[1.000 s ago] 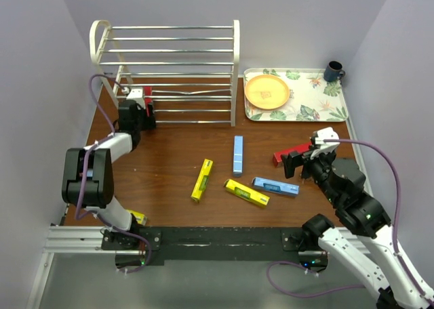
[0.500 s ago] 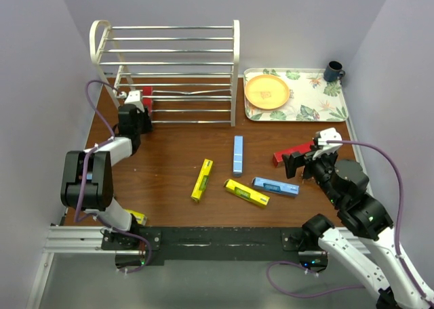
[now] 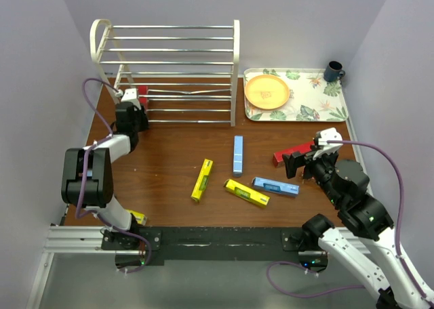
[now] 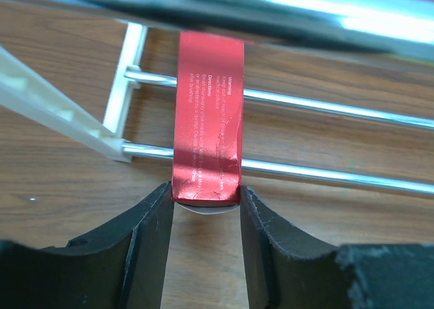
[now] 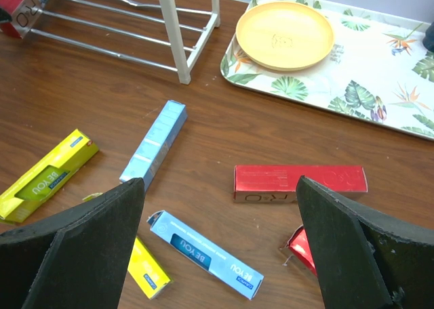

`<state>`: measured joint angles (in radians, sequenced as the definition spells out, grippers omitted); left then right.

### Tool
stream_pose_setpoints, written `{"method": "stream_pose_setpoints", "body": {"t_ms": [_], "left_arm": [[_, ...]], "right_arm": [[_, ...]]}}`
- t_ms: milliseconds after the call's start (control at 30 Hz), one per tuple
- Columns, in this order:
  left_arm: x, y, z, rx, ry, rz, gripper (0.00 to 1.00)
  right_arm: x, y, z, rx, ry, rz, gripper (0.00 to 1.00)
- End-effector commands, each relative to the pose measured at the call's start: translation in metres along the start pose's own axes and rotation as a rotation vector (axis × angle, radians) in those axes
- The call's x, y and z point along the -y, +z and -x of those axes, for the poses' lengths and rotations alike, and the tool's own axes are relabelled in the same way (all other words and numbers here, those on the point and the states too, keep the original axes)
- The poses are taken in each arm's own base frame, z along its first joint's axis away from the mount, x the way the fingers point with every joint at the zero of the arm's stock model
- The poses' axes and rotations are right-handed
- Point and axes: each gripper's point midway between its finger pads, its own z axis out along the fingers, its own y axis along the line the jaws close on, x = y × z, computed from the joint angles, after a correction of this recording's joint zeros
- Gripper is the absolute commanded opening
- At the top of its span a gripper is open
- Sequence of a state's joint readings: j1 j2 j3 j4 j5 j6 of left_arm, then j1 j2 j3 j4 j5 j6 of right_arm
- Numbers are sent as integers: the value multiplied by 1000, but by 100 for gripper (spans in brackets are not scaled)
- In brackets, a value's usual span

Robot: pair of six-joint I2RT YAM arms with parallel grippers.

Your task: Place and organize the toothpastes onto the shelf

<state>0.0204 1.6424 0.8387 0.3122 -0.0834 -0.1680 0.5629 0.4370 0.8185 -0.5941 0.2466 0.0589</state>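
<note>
The white wire shelf (image 3: 169,51) stands at the back left. A red toothpaste (image 4: 207,112) lies across its bottom bars (image 4: 325,106), and my left gripper (image 4: 205,197) is shut on the carton's near end, at the shelf's left end (image 3: 133,104). My right gripper (image 3: 298,163) hangs wide open above a red carton (image 5: 300,181); a second red one (image 5: 302,248) peeks out by its right finger. Two light blue cartons (image 3: 238,154) (image 3: 275,186) and two yellow ones (image 3: 201,179) (image 3: 247,193) lie mid-table. Another yellow carton (image 3: 137,217) sits by the left arm's base.
A floral tray (image 3: 319,102) at the back right holds an orange plate (image 3: 267,91), and a dark blue mug (image 3: 333,71) stands at its far corner. Walls close in on both sides of the table.
My left gripper has closed on the red carton's end and moved it slightly left along the shelf's bottom bars. The right arm has stayed where it was.
</note>
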Motion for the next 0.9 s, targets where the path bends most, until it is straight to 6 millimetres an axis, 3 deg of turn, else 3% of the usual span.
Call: {"method": "stream_pose_setpoints", "body": {"t_ms": [0,567,700,867], "left_arm": [[-11,4,38,101,38,31,39],[-15,13,28,38,121,-94,53],[-15,9,30,37,120,-98,65],[-16,-13,41,60,116,-89,82]], "right_arm": [[5,-10,17,45,3,-18,99],[3,-12,17,42,15,-7,98],[2,-12,19,46,26,-3,99],[5,-13,22,37,52,-25,99]]}}
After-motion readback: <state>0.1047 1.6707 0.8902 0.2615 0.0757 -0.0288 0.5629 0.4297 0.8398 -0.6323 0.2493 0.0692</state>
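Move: The left hand still pinches the near end of the red toothpaste on the shelf's bottom rails; the toothpaste's middle lies about 6 cm ahead of the hand and 1 cm left. The shelf's left front foot stands roughly 5 cm to the hand's left, 2 cm ahead and 5 cm lower; the nearest yellow toothpaste lies some 21 cm back and 23 cm right, 6 cm below. From the right hand the red toothpaste is about 31 cm ahead, 53 cm left and 20 cm lower. Keeping its pinch on the red toothpaste at first, the left hand draws the near end about 2 cm to the left, towards the shelf's left side, while turning clockwise some 5 degrees. Then, nearly in place, the fingers open wide and let go of the toothpaste, staying one on either side of its end. ##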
